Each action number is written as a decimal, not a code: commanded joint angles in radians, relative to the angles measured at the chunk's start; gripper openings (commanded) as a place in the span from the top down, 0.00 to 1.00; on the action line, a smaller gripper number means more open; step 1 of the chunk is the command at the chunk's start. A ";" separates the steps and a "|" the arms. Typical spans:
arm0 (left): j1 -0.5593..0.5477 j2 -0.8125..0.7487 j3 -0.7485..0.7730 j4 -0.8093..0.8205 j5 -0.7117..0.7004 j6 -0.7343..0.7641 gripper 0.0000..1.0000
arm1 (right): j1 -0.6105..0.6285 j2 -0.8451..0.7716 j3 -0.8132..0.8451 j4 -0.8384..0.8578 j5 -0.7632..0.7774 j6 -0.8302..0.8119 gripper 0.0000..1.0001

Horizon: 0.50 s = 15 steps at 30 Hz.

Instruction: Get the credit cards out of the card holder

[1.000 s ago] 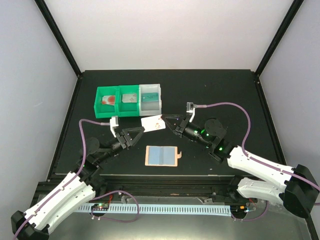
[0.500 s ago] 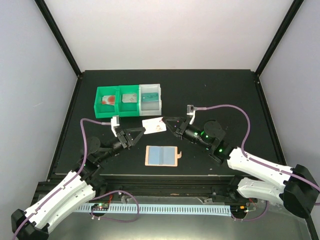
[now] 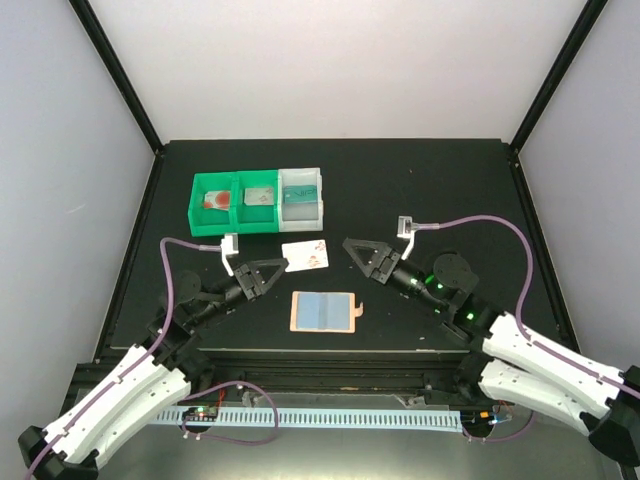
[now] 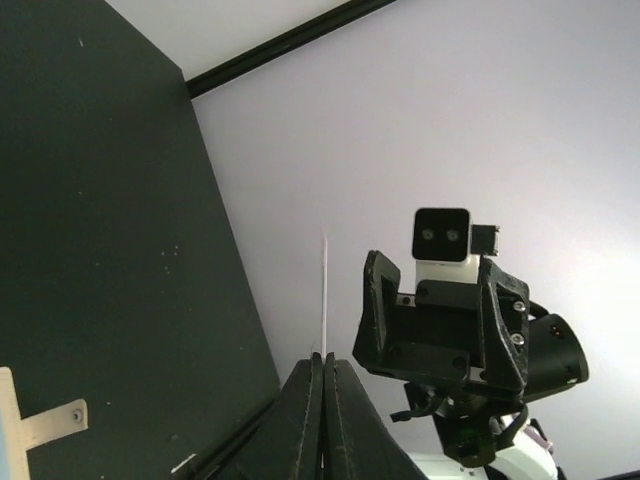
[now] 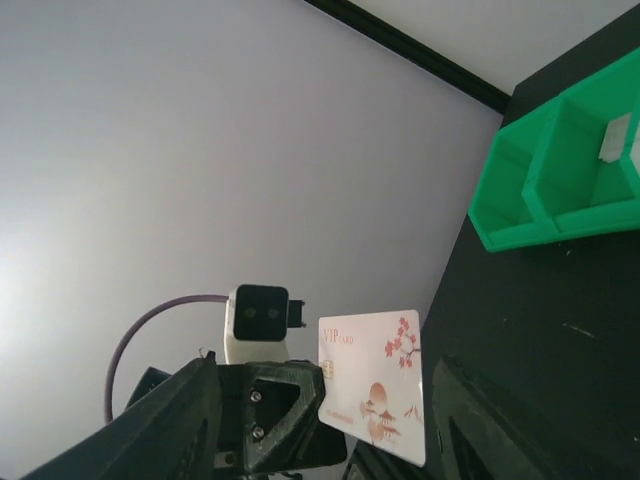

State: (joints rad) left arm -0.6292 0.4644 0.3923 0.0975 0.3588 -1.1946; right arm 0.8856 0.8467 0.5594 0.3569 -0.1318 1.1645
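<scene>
The tan card holder (image 3: 322, 311) lies open and flat on the black table, blue-grey pockets up; its tab shows in the left wrist view (image 4: 40, 425). My left gripper (image 3: 283, 262) is shut on the left edge of a white credit card with red-pink blossoms (image 3: 306, 255), held above the table behind the holder. That card is edge-on in the left wrist view (image 4: 325, 295) and face-on in the right wrist view (image 5: 375, 385). My right gripper (image 3: 358, 250) is open and empty, a short way right of the card.
A green bin (image 3: 235, 203) joined to a white bin (image 3: 301, 198) stands behind the card. A red-pink card (image 3: 215, 200), a grey card (image 3: 258, 195) and a teal card (image 3: 300, 203) lie in their compartments. The green bin also shows in the right wrist view (image 5: 560, 170).
My right gripper has let go of the white card and drawn back to the right. The card stays in my left gripper, a little lower and flatter.
</scene>
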 commanded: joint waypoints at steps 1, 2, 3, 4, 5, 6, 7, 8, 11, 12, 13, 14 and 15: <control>0.007 -0.002 0.095 -0.150 -0.043 0.104 0.98 | 0.003 -0.094 -0.003 -0.167 0.064 -0.137 0.35; 0.008 0.009 0.124 -0.196 -0.051 0.138 0.99 | 0.003 -0.116 0.005 -0.204 0.067 -0.160 0.31; 0.008 0.022 0.159 -0.245 -0.057 0.173 0.98 | 0.004 -0.141 0.018 -0.246 0.072 -0.190 0.24; 0.009 0.036 0.192 -0.290 -0.064 0.204 0.99 | 0.004 -0.163 0.027 -0.287 0.080 -0.218 0.15; 0.010 0.048 0.217 -0.343 -0.083 0.223 0.98 | 0.004 -0.185 0.036 -0.334 0.097 -0.239 0.07; 0.013 0.055 0.235 -0.366 -0.093 0.239 0.98 | 0.004 -0.210 0.043 -0.368 0.113 -0.261 0.01; 0.018 0.059 0.247 -0.376 -0.096 0.248 0.98 | 0.004 -0.226 0.047 -0.397 0.126 -0.281 0.00; 0.026 0.064 0.260 -0.380 -0.094 0.256 0.98 | 0.004 -0.240 0.049 -0.419 0.134 -0.299 0.00; 0.066 0.098 0.304 -0.404 -0.059 0.293 0.98 | 0.004 -0.279 0.053 -0.475 0.141 -0.328 0.00; 0.085 0.118 0.325 -0.419 -0.043 0.309 0.98 | 0.003 -0.289 0.047 -0.484 0.140 -0.331 0.00; 0.103 0.138 0.342 -0.436 -0.022 0.327 0.98 | 0.004 -0.303 0.037 -0.491 0.141 -0.331 0.00; 0.122 0.162 0.361 -0.449 -0.003 0.345 0.98 | 0.003 -0.315 0.024 -0.493 0.143 -0.327 0.00; 0.140 0.183 0.377 -0.462 0.012 0.364 0.98 | 0.003 -0.328 0.003 -0.491 0.144 -0.322 0.00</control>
State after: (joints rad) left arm -0.5453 0.5816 0.6868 -0.2703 0.3119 -0.9337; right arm 0.8856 0.5613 0.5873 -0.0643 -0.0246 0.8871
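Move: The left hand holds the white VIP card; the three-bin box has its middle about 31 cm ahead, 11 cm left and 24 cm below. Its white right-hand bin is as far ahead but nearly in line sideways. The open card holder lies some 25 cm below, 7 cm to the right, level fore-and-aft. From the empty right hand, the box's middle is roughly 30 cm ahead, 24 cm left and 28 cm below. Left keeps the card, rising, then heading forward-left boxwards (about 4 cm); right, opening fully, withdraws rightward 5 cm. ##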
